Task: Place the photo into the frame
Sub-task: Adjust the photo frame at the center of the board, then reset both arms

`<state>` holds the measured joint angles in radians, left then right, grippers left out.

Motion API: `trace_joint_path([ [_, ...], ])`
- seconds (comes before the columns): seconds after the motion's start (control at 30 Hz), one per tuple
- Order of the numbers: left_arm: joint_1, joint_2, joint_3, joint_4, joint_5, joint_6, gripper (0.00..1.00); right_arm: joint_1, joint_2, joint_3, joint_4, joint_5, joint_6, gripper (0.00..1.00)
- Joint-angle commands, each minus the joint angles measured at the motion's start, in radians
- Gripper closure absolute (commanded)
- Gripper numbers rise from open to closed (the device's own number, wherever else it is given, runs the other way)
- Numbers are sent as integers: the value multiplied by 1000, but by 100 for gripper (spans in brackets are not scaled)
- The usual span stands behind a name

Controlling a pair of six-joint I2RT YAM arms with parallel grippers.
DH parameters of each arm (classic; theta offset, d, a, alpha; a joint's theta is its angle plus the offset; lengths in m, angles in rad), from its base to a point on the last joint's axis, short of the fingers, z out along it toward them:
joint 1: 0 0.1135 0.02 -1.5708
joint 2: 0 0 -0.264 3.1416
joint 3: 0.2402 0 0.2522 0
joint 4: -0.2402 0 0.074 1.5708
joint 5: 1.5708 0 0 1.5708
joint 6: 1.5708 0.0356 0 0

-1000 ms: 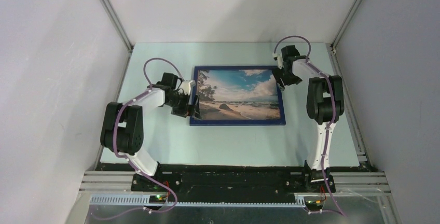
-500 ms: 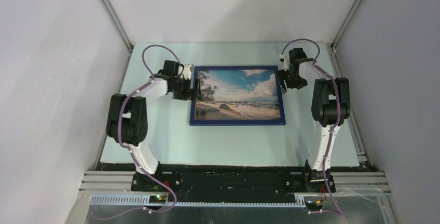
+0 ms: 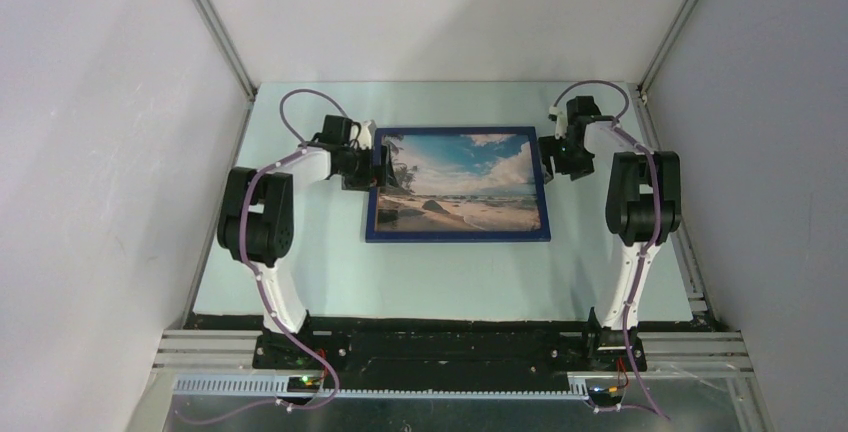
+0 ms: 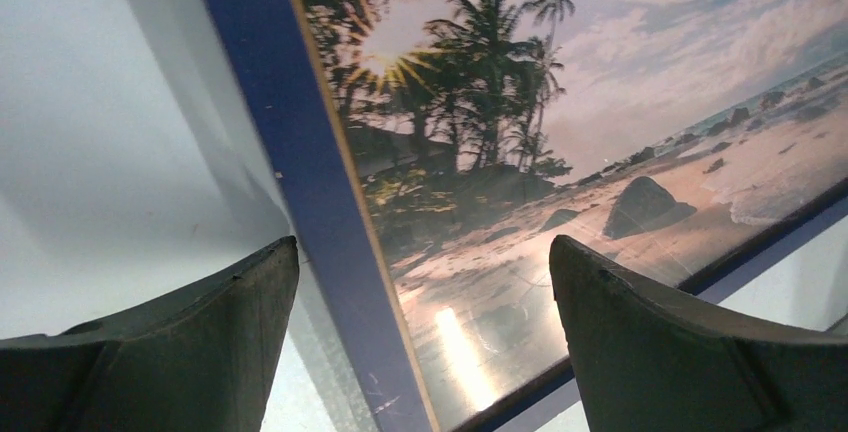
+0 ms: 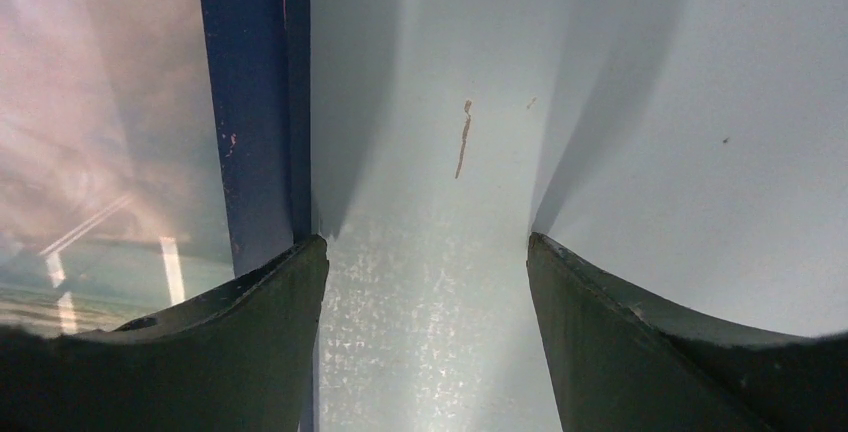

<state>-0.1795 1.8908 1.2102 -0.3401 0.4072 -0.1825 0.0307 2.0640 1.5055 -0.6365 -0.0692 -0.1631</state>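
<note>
The frame (image 3: pixel 458 237) lies flat in the middle of the table, dark blue front up. The photo (image 3: pixel 460 180), a palm beach under a cloudy sky, shows behind its pane. My left gripper (image 3: pixel 372 177) is open at the frame's left edge. In the left wrist view it (image 4: pixel 422 252) straddles the blue border (image 4: pixel 300 152), one finger over the table and one over the photo (image 4: pixel 560 102), neither touching. My right gripper (image 3: pixel 556 157) is open beside the frame's right edge. The right wrist view shows only bare table inside that gripper (image 5: pixel 426 242), the border (image 5: pixel 250 102) by the left finger.
The pale table (image 3: pixel 440 282) is closed in by white walls on the left, right and back. Both arm bases (image 3: pixel 300 342) sit at the near edge. A small brown scratch (image 5: pixel 463 137) marks the table right of the frame.
My left gripper has slid farther back along the frame's left edge. My right gripper has shifted right, off the frame's right border. The frame has not moved.
</note>
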Motion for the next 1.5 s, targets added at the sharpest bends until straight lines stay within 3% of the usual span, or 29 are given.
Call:
trace_joint_path([
  [0.0,-33,3,-5,28,48,-13,1,-21,-25,-26,-45,-98,52,23],
  [0.43,-104,-6,24,30,67,4,1,-85,-45,-77,-39,-173,79,23],
  [0.73,-95,-58,15,31,-58,21,0,-104,-62,-80,-34,-137,77,23],
  [1.03,-55,-239,-12,35,-301,62,0,-179,-235,-95,-12,-149,96,22],
  [1.2,-27,-385,-59,54,-365,80,0,-204,-380,-151,7,-154,100,21],
  [1.27,-11,-444,-87,61,-367,94,0,-212,-442,-182,18,-148,97,17],
  [1.3,2,-465,-97,63,-369,101,0,-218,-485,-205,23,-142,95,7],
  [1.33,8,-510,-120,66,-373,113,0,-220,-506,-229,33,-139,92,4],
  [1.47,40,-654,-193,77,-385,144,0,-236,-632,-299,64,-122,85,1],
])
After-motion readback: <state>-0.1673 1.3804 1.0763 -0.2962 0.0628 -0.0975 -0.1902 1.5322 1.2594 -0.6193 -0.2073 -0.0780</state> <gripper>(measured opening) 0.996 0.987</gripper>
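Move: The framed photo lies flat, its middle about 19 cm right of the left hand, level with it fore and aft and a couple of centimetres lower; its left rail is only some 3 cm to that hand's left, between the open fingers. From the right hand the photo's middle is roughly 26 cm to the left and 1 cm back, with the frame's right rail about 5 cm to the left and 1 cm back. The frame's left rail gets pushed to the right by the left hand's outer finger, about 3 cm, while the right hand gives way slightly right and back beside the right rail. After a brief hold both come clear: the left rises some 15 cm and swings left, its fingers tipping up nearly 30 degrees; the right rises about 13 cm, drawing right and back, tipping up, its gripper opening wider. ##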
